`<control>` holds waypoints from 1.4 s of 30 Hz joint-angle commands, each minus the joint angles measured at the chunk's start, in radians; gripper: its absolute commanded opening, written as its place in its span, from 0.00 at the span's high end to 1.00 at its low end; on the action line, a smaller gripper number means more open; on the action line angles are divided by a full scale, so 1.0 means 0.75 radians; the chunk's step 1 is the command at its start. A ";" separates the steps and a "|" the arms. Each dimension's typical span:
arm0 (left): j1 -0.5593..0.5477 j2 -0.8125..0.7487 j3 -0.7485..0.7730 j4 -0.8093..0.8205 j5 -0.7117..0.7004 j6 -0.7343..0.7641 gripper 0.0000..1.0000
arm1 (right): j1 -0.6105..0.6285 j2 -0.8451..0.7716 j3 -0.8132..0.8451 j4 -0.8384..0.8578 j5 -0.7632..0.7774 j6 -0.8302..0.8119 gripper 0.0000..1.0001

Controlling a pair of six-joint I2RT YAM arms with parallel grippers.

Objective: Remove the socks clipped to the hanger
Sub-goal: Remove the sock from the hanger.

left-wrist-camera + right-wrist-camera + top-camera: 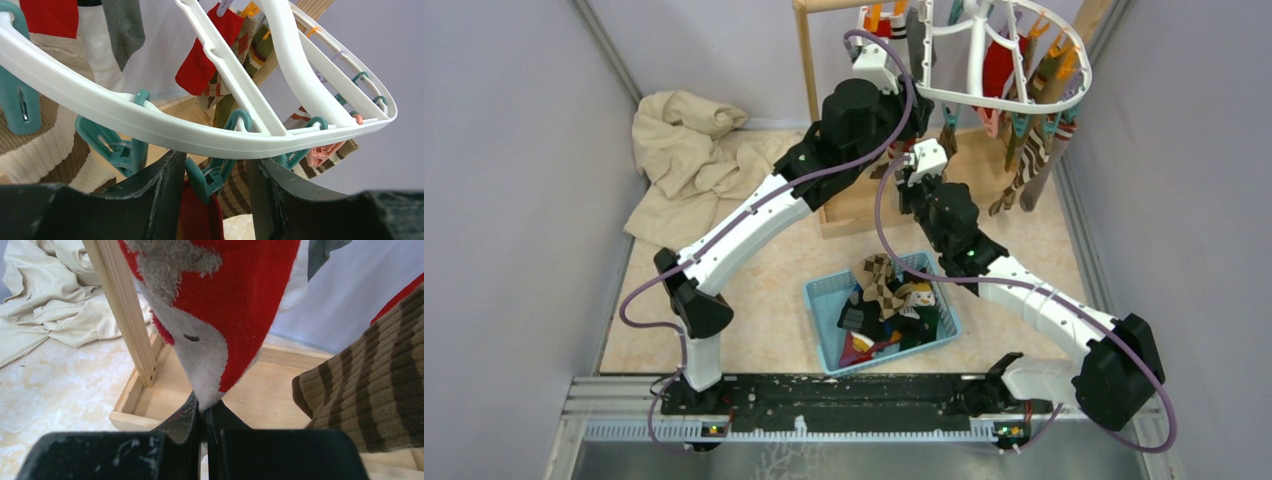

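The white oval hanger (1004, 100) hangs from the wooden stand, and several socks are clipped to it. Up under its near rim (150, 125), my left gripper (215, 185) is closing around a teal clip (207, 177) that pinches a red sock (200, 215). In the top view the left gripper (886, 30) reaches high beside the stand's post. Lower down, my right gripper (205, 412) is shut on the grey toe of a hanging red-and-grey sock (225, 305); from above it (909, 160) sits under the hanger. A brown striped sock (370, 390) hangs to its right.
A blue basket (819, 300) with several loose socks sits on the table between the arms. A crumpled beige cloth (684, 150) lies at the back left. The wooden stand's post (122, 315) and base tray (150, 410) are close beside the right gripper. Grey walls enclose both sides.
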 commanded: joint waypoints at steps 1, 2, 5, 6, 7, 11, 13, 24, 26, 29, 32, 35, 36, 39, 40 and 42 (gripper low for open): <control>-0.011 0.020 0.060 -0.001 -0.041 0.033 0.48 | 0.018 -0.007 0.061 0.046 0.016 -0.011 1.00; -0.011 0.021 0.062 -0.004 -0.042 0.035 0.49 | 0.017 -0.008 0.057 0.046 0.018 -0.011 1.00; -0.011 0.019 0.065 -0.008 -0.048 0.042 0.56 | 0.017 -0.017 0.046 0.043 0.023 -0.011 1.00; -0.011 0.017 0.065 -0.008 -0.048 0.042 0.57 | 0.016 -0.021 0.040 0.046 0.026 -0.011 1.00; -0.011 0.016 0.065 -0.009 -0.049 0.042 0.58 | 0.017 -0.024 0.037 0.046 0.028 -0.012 1.00; -0.011 0.013 0.065 -0.008 -0.044 0.042 0.61 | 0.017 -0.029 0.028 0.044 0.034 -0.011 1.00; -0.011 0.013 0.065 -0.003 -0.037 0.042 0.62 | 0.017 -0.033 0.028 0.043 0.037 -0.011 1.00; -0.010 0.026 0.097 0.003 0.003 0.047 0.81 | 0.017 -0.088 -0.001 0.024 0.036 -0.006 1.00; -0.008 0.028 0.097 0.004 0.011 0.045 0.83 | 0.017 -0.104 -0.011 0.017 0.027 0.001 1.00; -0.005 0.024 0.098 0.007 0.020 0.043 0.83 | 0.016 -0.138 -0.027 -0.010 0.010 0.023 1.00; -0.005 0.021 0.097 0.009 0.023 0.042 0.86 | 0.019 -0.185 -0.068 -0.036 -0.009 0.052 1.00; -0.003 0.022 0.097 0.008 0.025 0.043 0.86 | 0.019 -0.231 -0.111 -0.057 -0.007 0.066 1.00; -0.002 0.023 0.097 0.010 0.026 0.041 0.86 | 0.018 -0.241 -0.122 -0.066 -0.006 0.068 1.00; -0.001 0.027 0.097 0.014 0.033 0.037 0.86 | 0.018 -0.261 -0.128 -0.099 -0.008 0.082 1.00; -0.001 0.027 0.097 0.014 0.035 0.036 0.86 | 0.018 -0.270 -0.131 -0.108 -0.011 0.085 1.00; 0.001 0.027 0.097 0.016 0.037 0.036 0.85 | 0.019 -0.298 -0.140 -0.133 -0.026 0.123 1.00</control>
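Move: The green clip pinching the red-and-grey sock sits between the left fingers, about 1 cm ahead of the hand point. The right fingers already hold the sock's toe; from them the clip is some 15 cm up, 3 cm ahead and 2 cm right. The striped sock hangs about 6 cm right, 5 cm ahead and 6 cm above the right hand; the blue basket lies roughly 18 cm back, 3 cm left and 28 cm below it. Closing from about half open to a third, the left fingers squeeze the green clip on the hanger's rim, then rise about 1 cm and keep it squeezed. Back and to its right, the right hand then draws the pinched sock toe some 4 cm away from the clip, lifting slightly before sinking about 1 cm, its fingers staying shut. ##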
